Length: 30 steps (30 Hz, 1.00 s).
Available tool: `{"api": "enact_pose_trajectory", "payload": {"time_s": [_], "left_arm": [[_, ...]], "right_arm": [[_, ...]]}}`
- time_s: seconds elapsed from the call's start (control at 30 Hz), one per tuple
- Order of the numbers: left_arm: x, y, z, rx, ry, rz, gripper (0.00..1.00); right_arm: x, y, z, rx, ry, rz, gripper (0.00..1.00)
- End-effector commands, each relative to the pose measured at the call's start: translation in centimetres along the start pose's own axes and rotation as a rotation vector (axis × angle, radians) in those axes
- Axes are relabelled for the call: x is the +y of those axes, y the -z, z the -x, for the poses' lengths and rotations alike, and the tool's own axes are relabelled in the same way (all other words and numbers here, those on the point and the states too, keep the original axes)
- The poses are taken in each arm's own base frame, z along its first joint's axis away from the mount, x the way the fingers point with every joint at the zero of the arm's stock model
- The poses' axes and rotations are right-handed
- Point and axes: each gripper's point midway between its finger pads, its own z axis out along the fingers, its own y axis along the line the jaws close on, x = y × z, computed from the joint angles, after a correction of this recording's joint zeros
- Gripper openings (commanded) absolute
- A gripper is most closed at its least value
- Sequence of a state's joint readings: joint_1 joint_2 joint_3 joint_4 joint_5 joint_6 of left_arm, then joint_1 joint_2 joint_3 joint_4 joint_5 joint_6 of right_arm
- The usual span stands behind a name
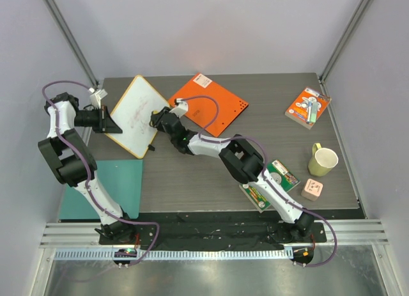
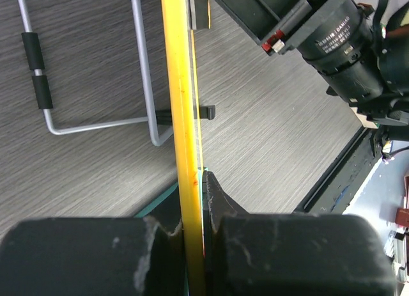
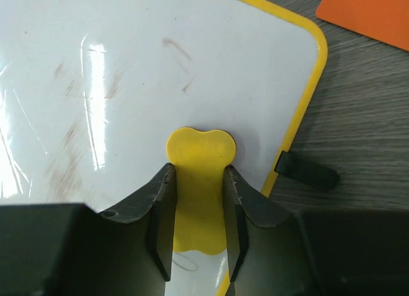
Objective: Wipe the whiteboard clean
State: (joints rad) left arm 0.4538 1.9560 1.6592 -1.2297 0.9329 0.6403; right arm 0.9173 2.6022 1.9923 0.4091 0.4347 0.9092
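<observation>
The whiteboard (image 1: 133,112) with its yellow rim is propped at a tilt at the back left of the table. Faint brownish smears mark its white face (image 3: 160,66). My left gripper (image 1: 108,123) is shut on its left edge, and the yellow rim (image 2: 181,117) runs between the black fingers (image 2: 192,213). My right gripper (image 1: 158,120) is shut on a yellow bone-shaped eraser (image 3: 199,149). The jaws (image 3: 199,173) hold the eraser flat against the board near its right rim.
A solid orange board (image 1: 208,104) lies right of the whiteboard. A teal sheet (image 1: 108,184) overhangs the table's near left. A wire stand (image 2: 96,123) sits behind the whiteboard. At the right are a yellow-green mug (image 1: 323,160), a packaged tool (image 1: 307,106), a flat pack (image 1: 271,181) and a small cube (image 1: 312,189).
</observation>
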Motion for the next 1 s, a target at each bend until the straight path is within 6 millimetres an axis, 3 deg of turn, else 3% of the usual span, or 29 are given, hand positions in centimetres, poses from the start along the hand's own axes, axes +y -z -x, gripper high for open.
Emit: {"api": "enact_pose_trajectory", "payload": {"time_s": [0.0, 0.33, 0.57, 0.8, 0.97], "left_arm": [[0.3, -2.3, -0.1, 0.055, -0.232, -0.018, 0.00], [-0.4, -3.9, 0.0, 0.089, -0.228, -0.033, 0.00], [-0.8, -4.3, 1.3, 0.080, -0.233, -0.030, 0.00], [-1.4, -4.7, 1.9, 0.067, -0.215, -0.059, 0.00], [-1.9, -4.8, 2.0, 0.061, -0.211, -0.074, 0.00]], "right_arm": [[4.2, 5.7, -11.2, 0.339, 0.137, 0.116, 0.01], [6.3, 7.1, -12.9, 0.422, 0.191, 0.195, 0.01], [7.2, 9.1, -14.1, 0.468, 0.196, 0.233, 0.01], [5.9, 11.3, -16.4, 0.504, 0.193, 0.208, 0.01], [5.3, 11.3, -16.5, 0.459, 0.207, 0.168, 0.01]]}}
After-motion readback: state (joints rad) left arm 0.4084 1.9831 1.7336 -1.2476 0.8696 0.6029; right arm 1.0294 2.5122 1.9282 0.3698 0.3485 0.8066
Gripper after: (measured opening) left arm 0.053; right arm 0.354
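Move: On the board's face, the eraser in the right hand has the whiteboard's near bottom corner some 14 cm back, 5 cm left and 6 cm lower. The board's middle is about 6 cm left and 1 cm ahead; the nearer black stand foot is 11 cm back and 1 cm left, and the orange folder's middle 19 cm right and 6 cm ahead. From the left hand, which pinches the board's edge, that corner lies roughly 11 cm back and 9 cm right. Wiping diagonally back and left along the board's face, the right hand takes the gripped eraser about 8 cm back and 5 cm left towards the near bottom corner, rising a couple of centimetres. It creeps through the first half, then speeds up, the wrist turning some 10 degrees counter-clockwise. The left fingers keep pinching the board's edge and ease it about 1 cm forward late on. ##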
